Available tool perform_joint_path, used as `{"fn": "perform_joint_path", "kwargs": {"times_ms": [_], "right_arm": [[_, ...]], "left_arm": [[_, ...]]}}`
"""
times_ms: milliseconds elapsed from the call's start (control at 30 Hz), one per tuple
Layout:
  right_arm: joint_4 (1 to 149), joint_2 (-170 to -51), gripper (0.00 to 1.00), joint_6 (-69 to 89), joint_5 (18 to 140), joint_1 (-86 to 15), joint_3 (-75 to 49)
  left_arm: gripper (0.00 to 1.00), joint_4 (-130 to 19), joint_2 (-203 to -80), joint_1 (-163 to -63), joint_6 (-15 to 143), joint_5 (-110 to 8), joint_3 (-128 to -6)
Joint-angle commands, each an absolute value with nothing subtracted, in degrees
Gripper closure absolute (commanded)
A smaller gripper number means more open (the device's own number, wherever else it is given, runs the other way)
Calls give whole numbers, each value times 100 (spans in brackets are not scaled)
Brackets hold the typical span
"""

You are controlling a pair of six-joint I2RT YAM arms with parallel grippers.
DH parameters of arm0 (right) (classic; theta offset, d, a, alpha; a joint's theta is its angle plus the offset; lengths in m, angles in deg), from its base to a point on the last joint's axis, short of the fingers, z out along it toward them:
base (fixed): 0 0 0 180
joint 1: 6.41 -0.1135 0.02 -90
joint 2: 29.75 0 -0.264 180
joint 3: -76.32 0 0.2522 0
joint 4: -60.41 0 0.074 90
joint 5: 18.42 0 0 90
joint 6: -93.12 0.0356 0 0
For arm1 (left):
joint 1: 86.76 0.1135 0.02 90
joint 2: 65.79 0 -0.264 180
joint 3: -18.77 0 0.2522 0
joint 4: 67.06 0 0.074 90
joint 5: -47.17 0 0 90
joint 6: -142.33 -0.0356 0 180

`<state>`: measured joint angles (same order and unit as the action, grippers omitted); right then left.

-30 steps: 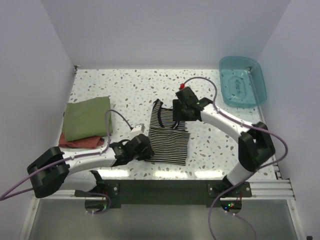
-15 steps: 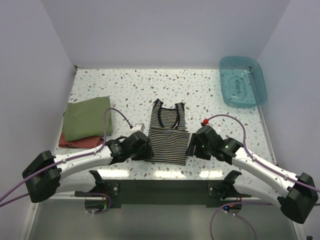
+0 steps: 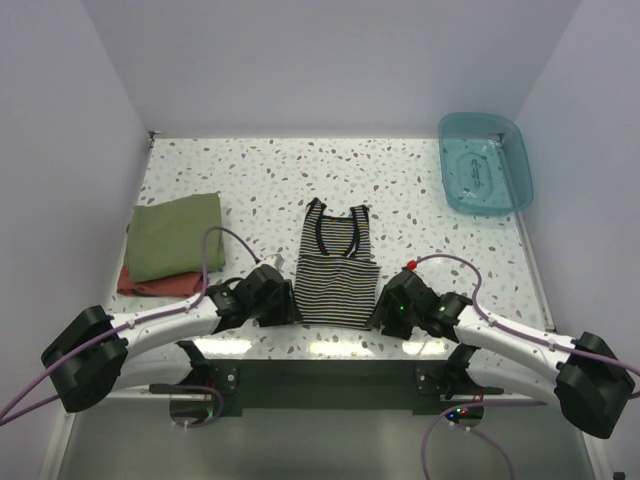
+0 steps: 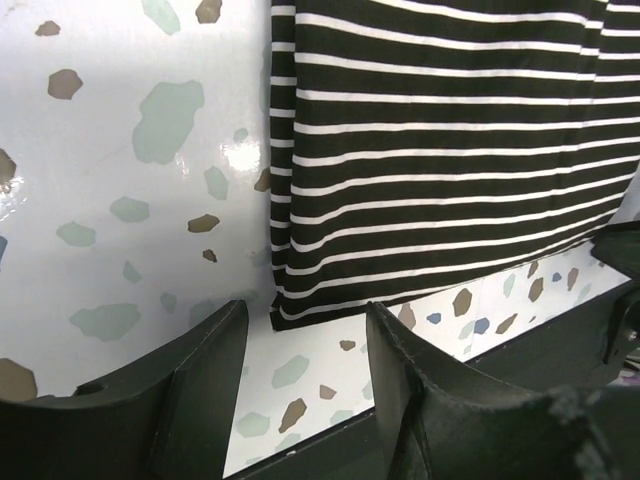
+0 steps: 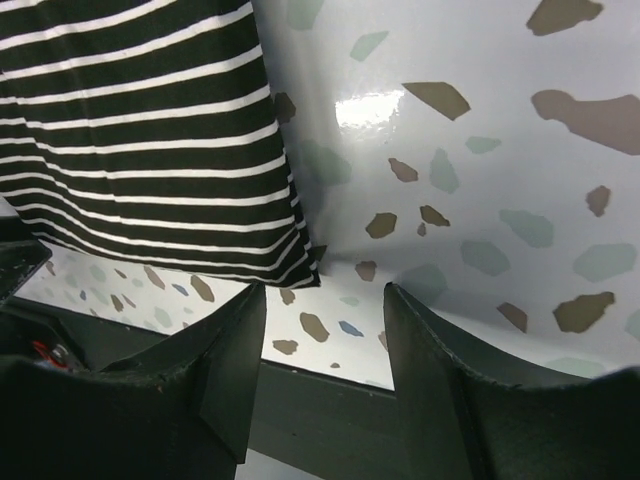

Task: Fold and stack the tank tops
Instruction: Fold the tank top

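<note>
The striped tank top (image 3: 335, 272) lies flat in the middle of the table, straps away from the arms. Its hem corners show in the wrist views: the left corner of the striped top (image 4: 440, 170) at my left gripper (image 4: 307, 322), the right corner of the striped top (image 5: 140, 170) at my right gripper (image 5: 325, 300). Both grippers are open, low over the table, with the hem corners between their fingertips. From above, the left gripper (image 3: 285, 305) and right gripper (image 3: 385, 305) flank the hem. The olive-green tank top (image 3: 175, 235) lies folded at the left.
A reddish folded garment (image 3: 150, 285) lies under the olive one. A teal plastic bin (image 3: 487, 160) stands at the back right. The table's dark front rail (image 3: 330, 385) runs just behind both grippers. White walls close in the table.
My right arm has swung from the top's straps down to its near right hem corner. The left gripper has opened at the left hem corner.
</note>
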<state>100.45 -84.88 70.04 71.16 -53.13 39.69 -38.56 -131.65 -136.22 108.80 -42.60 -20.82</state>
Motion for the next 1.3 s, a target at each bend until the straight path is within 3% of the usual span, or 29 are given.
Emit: {"fn": "perform_joint_path", "kwargs": {"times_ms": [0,300,367,767,967,1267], "right_arm": [[9378,-8634,46,7466,7123,-5413,4138],[9025,-9092,54,7801,6921,-5694,4419],[9051,-9109,58,7801,6825,-5721,4437],[9946,-9338,98,6808,6253,-5747,3682],[10904,-9181,100,6333,6201,-6071,3049],[12706,-8758,100,7396,5086,-8023,2065]], "left_arm": [[45,-4091,-13197,-13572,10998,-4318,-1811],[56,-4310,-13390,-13581,11192,-4125,-1503],[62,-4346,-13425,-13581,11184,-4116,-1459],[100,-4636,-13513,-13756,10938,-4432,-1564],[100,-4092,-13006,-14019,11139,-4371,-1696],[100,-2598,-11854,-15310,11982,-3722,-2284]]}}
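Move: The striped tank top's left hem corner lies almost between the left fingers, about 1 cm to their right and 2 cm down. Its left strap end is roughly 26 cm ahead of that hand and 4 cm right; the folded green tank top is some 18 cm ahead and 28 cm left. From the right hand, the right hem corner lies about 1 cm ahead, 2 cm left and 2 cm down, the right strap end roughly 26 cm ahead and 3 cm left. The striped tank top's two hem corners are pinched, one by each gripper: both hands sink about 1 cm, the right first sidling some 3 cm left and the left hand easing slightly right, and both close. Still gripping, they pull back towards the bases by about 6 cm while rising, the right hand higher and turning some 20 degrees counter-clockwise. ##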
